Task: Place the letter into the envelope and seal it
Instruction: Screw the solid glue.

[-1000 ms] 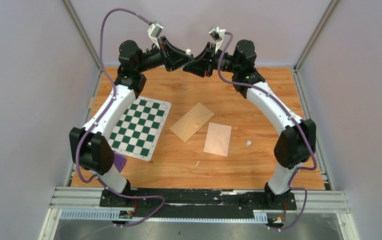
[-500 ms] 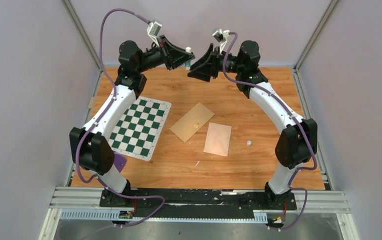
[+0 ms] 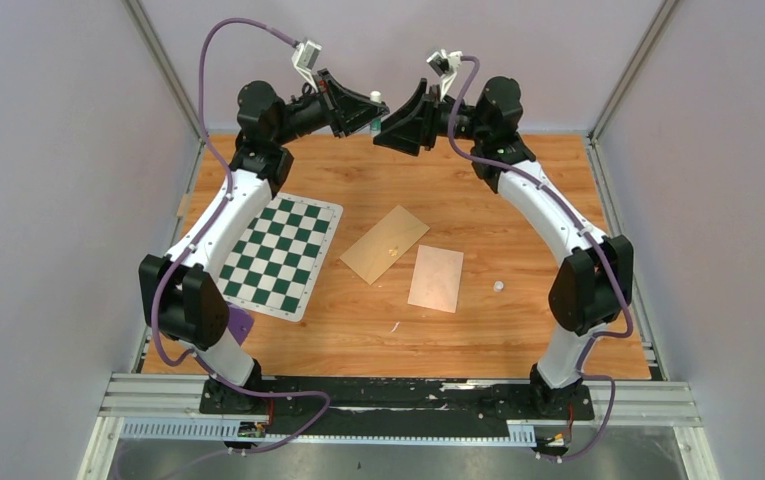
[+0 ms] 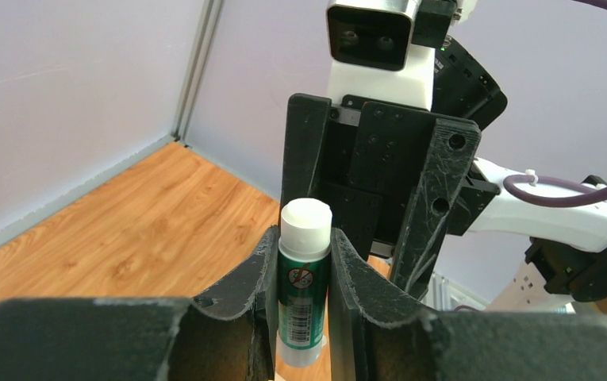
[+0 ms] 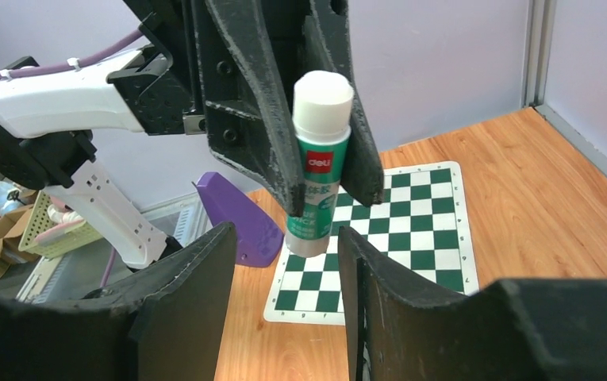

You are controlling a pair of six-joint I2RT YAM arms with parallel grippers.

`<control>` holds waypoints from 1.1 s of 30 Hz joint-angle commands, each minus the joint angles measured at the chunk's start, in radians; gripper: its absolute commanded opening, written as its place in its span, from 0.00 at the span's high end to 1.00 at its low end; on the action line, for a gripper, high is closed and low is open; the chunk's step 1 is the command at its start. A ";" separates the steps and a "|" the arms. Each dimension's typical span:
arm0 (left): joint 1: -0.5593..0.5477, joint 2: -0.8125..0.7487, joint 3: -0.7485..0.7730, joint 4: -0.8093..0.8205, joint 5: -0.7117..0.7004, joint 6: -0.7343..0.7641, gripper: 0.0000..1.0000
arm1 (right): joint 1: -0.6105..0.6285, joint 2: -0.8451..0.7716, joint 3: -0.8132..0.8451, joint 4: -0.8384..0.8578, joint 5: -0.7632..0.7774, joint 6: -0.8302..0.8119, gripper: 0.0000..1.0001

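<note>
My left gripper [image 4: 305,238] is raised at the back of the table, shut on an upright green glue stick [image 4: 305,286] with a white top. The stick [image 3: 375,102] stands between the two raised wrists. My right gripper [image 5: 284,238] faces it open, with the stick between its fingers. The glue stick [image 5: 320,159] shows there pinched by the left fingers [image 5: 260,119]. Flat on the table lie the tan envelope [image 3: 385,244] and, to its right, the paler cream letter [image 3: 436,278]. The letter's print is too small to make out.
A green-and-white chessboard mat [image 3: 283,255] lies on the left of the table. A purple piece [image 3: 241,325] sits by the left arm's base. A small white object [image 3: 498,286] rests right of the letter. Grey walls enclose the wooden table [image 3: 517,232].
The right gripper, which was shut against the glue stick's end, has opened. The left gripper has kept its hold and risen slightly.
</note>
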 commanded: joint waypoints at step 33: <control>-0.050 -0.045 -0.028 -0.060 -0.329 0.104 1.00 | 0.162 -0.124 0.012 -0.182 0.885 -0.583 1.00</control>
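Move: The glue stick stands upright in the left fingers. Its bottom knob is about 3 cm below the left hand point and roughly 1 cm ahead, 1 cm left and 1 cm below the right hand point. On the table some 40 cm below the right hand, the brown envelope lies about 6 cm back and level sideways, the pink envelope 15 cm back and 10 cm right, and the white cap 16 cm back and 23 cm right. Forward and down by little more than 1 cm, edging left, the open right hand settles around the glue stick's bottom knob and closes its fingers to pinch it. With the left keeping its grip on the body, both hands then swing forward together about 3 cm, the right wrist turning clockwise some 15 degrees and the left about 10 degrees counter-clockwise. ##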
